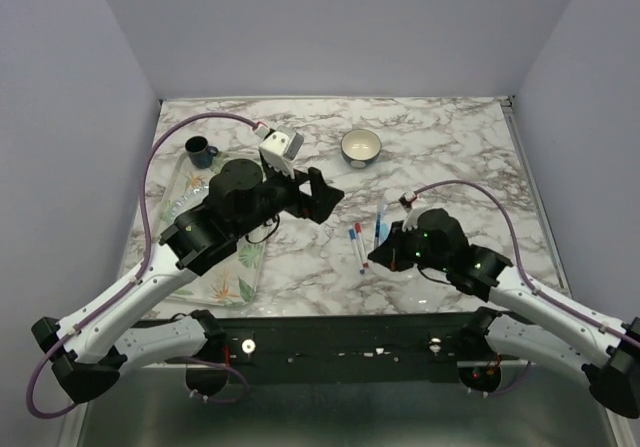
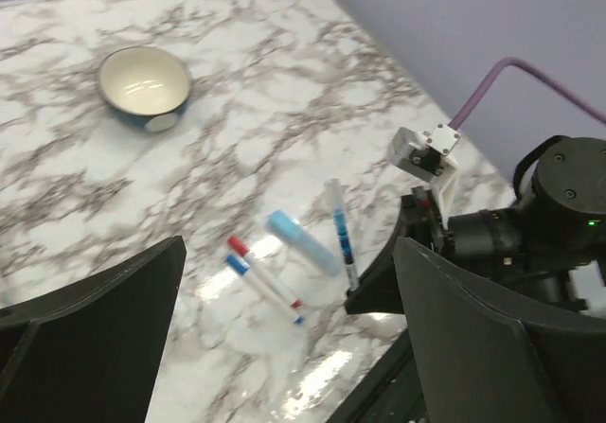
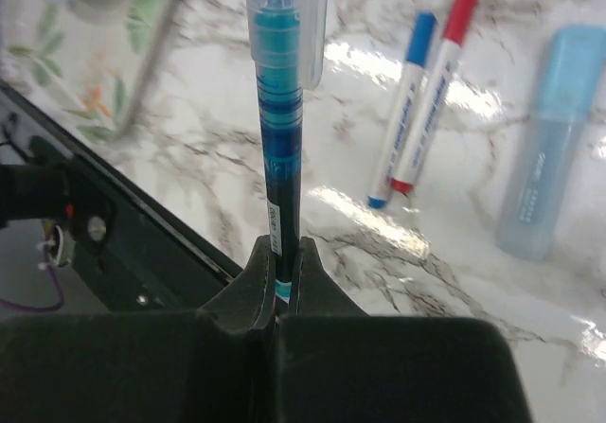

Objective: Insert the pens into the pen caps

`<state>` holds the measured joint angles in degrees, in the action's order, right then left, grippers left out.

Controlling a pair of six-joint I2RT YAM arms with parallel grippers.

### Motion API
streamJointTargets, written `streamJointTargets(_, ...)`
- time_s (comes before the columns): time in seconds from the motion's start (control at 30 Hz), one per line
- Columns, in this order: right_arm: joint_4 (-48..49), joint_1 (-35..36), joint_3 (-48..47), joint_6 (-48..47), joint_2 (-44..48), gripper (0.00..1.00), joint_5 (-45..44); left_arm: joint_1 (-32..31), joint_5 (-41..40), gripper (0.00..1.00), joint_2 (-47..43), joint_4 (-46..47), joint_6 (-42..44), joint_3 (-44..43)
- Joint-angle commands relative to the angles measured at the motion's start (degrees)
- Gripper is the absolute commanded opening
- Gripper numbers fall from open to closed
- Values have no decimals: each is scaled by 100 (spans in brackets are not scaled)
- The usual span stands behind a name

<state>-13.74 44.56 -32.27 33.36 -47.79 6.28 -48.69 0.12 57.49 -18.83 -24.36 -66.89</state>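
My right gripper [image 3: 281, 253] is shut on the lower end of a dark blue pen [image 3: 281, 149]. The pen points away from the gripper, and a clear cap [image 3: 284, 11] sits on its far end. Two white pens lie side by side on the marble, one with a red cap [image 3: 461, 11] and one with a blue cap [image 3: 423, 35]. A thicker pale blue marker [image 3: 549, 149] lies to their right. My left gripper [image 2: 289, 253] hangs open above these pens with nothing between its fingers. From above, the left gripper [image 1: 325, 197] is up and left of the white pens [image 1: 356, 247], and the right gripper [image 1: 385, 254] is beside them.
A small bowl [image 1: 361, 147] stands at the back centre of the marble table. A dark mug [image 1: 200, 150] sits at the far end of a leaf-patterned tray [image 1: 225, 282] on the left. The table's black front rail [image 1: 340, 342] runs just in front of the pens.
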Motion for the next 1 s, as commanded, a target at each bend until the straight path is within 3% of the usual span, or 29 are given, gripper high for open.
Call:
streamJointTargets(0.0, -955, -17, -279, 82, -1028, 1, -409, 43, -1575, 99, -624, -218, 976, 729)
streamJointTargets(0.17, -841, -17, -428, 65, -2091, 1, -531, 35, -2121, 99, -968, -68, 1381, 1292)
streamJointTargets(0.43, -815, -8, -736, 91, -3165, 6, -760, 43, -2060, 99, -1109, -7, 1504, 1416)
streamJointTargets(0.97, -771, -8, -1027, 144, -3755, 27, -1033, 43, -1840, 99, -1074, -16, 1390, 1425)
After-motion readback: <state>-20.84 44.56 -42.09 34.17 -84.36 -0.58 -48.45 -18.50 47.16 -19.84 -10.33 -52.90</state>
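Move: Some 8 cm ahead of the right hand and about 14 cm below it lies the spot where its capped blue pen is to go, just right of the red marker, whose middle is roughly 9 cm ahead and 2 cm left. The blue marker sits about 8 cm ahead and 4 cm left; the highlighter about 9 cm ahead and 6 cm right, all on the table. From the left hand that spot is some 5 cm ahead, 11 cm right and 34 cm down. Lowering the pen still pinched by its rear end, the right hand sinks about 13 cm and tips its fingers some 35 degrees steeper, laying the pen alongside the red marker. Its fingers then part a little, letting go as the hand creeps forward. The empty left hand, still wide open, draws away about 8 cm left and 6 cm down, then stays. ##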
